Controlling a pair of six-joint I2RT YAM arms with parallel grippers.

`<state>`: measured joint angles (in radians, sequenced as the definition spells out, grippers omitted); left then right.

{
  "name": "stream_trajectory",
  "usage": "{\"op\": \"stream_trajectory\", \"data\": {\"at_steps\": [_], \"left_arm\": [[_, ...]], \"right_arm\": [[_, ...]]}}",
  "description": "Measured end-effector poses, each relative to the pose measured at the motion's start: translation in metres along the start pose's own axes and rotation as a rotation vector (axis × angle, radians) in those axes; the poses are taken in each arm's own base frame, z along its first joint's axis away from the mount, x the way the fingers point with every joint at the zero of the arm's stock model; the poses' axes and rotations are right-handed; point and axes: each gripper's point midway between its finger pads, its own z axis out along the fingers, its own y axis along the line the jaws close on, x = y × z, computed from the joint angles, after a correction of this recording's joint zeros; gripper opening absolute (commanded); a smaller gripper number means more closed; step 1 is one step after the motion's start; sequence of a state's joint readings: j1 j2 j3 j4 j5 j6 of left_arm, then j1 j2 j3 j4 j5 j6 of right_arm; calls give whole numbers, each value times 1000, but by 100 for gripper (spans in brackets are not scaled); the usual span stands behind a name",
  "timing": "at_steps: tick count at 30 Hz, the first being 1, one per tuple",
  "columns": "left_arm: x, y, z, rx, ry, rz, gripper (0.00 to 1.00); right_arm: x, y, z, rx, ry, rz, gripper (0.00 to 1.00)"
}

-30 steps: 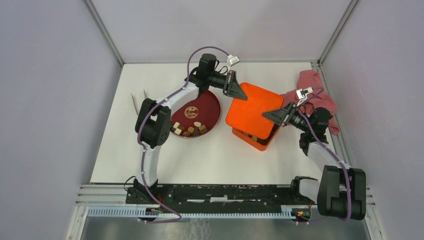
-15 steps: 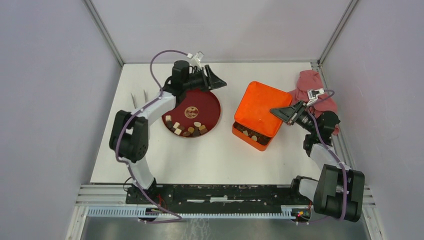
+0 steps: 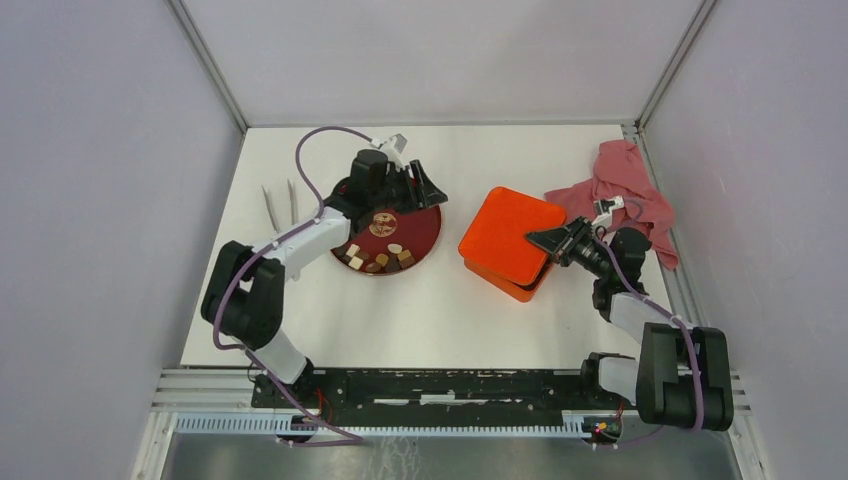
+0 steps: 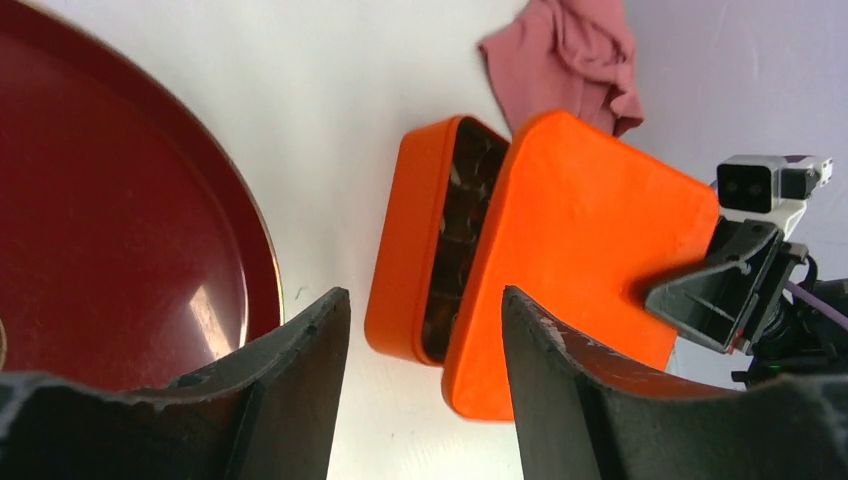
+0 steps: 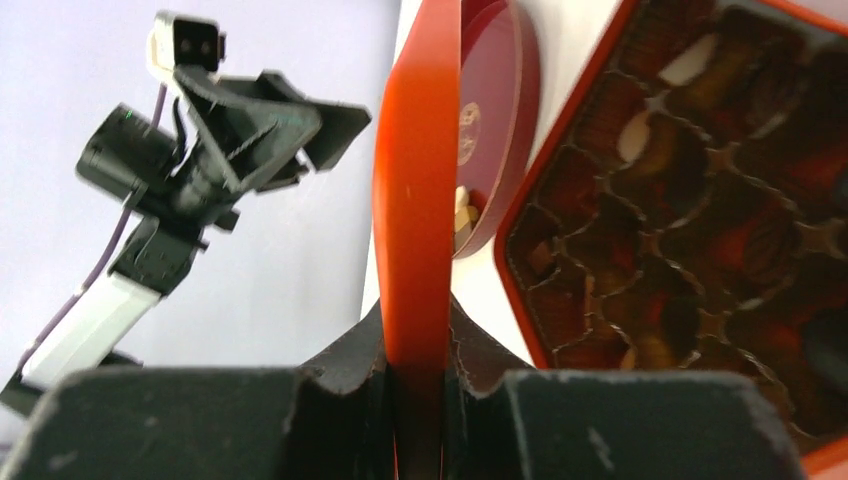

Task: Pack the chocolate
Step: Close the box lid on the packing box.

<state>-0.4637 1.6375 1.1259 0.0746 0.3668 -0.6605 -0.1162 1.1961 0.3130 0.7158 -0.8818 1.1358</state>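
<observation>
Several small brown, tan and cream chocolate pieces [image 3: 378,258] lie on the near side of the dark red plate [image 3: 420,228]. More chocolate [image 5: 690,150] fills the grid of the orange box [image 5: 640,60]. My right gripper [image 3: 532,238] [image 5: 415,320] is shut on the edge of the orange lid [image 3: 505,235] [image 5: 415,150], which is tilted over the box [image 3: 515,288] and covers most of it. Over the plate's far edge, my left gripper [image 3: 432,190] [image 4: 422,295] is open and empty, facing the box [image 4: 415,250] and lid [image 4: 590,250].
A pink cloth [image 3: 625,185] lies at the back right, just behind the right arm. Two thin tweezers [image 3: 280,205] rest left of the plate. Metal frame rails run along the table's edges.
My left gripper has opened, left the lid's far-left edge and swung back left over the plate. The right gripper has brought the lid lower and nearer, over the box.
</observation>
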Motion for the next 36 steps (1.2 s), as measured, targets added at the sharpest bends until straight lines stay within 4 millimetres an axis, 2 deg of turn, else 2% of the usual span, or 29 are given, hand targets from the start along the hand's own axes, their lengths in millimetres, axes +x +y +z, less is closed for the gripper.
{"op": "stream_trajectory", "data": {"at_steps": [3, 6, 11, 14, 18, 24, 32, 36], "left_arm": [[18, 1, 3, -18, 31, -1, 63], [30, -9, 6, -11, 51, 0, 64], [48, -21, 14, 2, 87, 18, 63], [59, -22, 24, 1, 116, 21, 63], [75, -13, 33, -22, 162, 13, 62], [86, -2, 40, -49, 200, 0, 61], [94, -7, 51, -30, 242, -2, 60], [100, -6, 57, -32, 269, -5, 61]], "right_arm": [[3, -16, 1, 51, -36, 28, 1], [9, -32, 3, 107, -56, 60, 2], [9, -42, 4, 153, -80, 77, 3], [7, -49, 3, 175, -109, 85, 4], [7, -56, 1, 198, -130, 93, 5], [4, -59, 2, 207, -144, 100, 6], [3, -62, 1, 213, -149, 107, 11], [0, -64, -3, 222, -159, 104, 19]]}}
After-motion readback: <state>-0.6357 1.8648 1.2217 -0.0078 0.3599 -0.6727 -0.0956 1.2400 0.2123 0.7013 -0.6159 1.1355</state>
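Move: The right hand already pinches the box lid by its right edge. The packing box's middle lies about 9 cm below that hand, roughly 1 cm ahead and 3 cm left. From the open left hand the lid's middle is some 16 cm right, 8 cm back and 4 cm below. The round red plate lies about 11 cm left, 2 cm back and 13 cm below the left hand. Down some 6 cm goes the right hand, quickly at first and then easing, keeping its pinch on the lid as it turns about 15 degrees clockwise and tips down to lay it on the packing box. The left hand sweeps right and back, then down, about 8 cm lower in all, bringing its still-open fingers close to the lid's left side. ##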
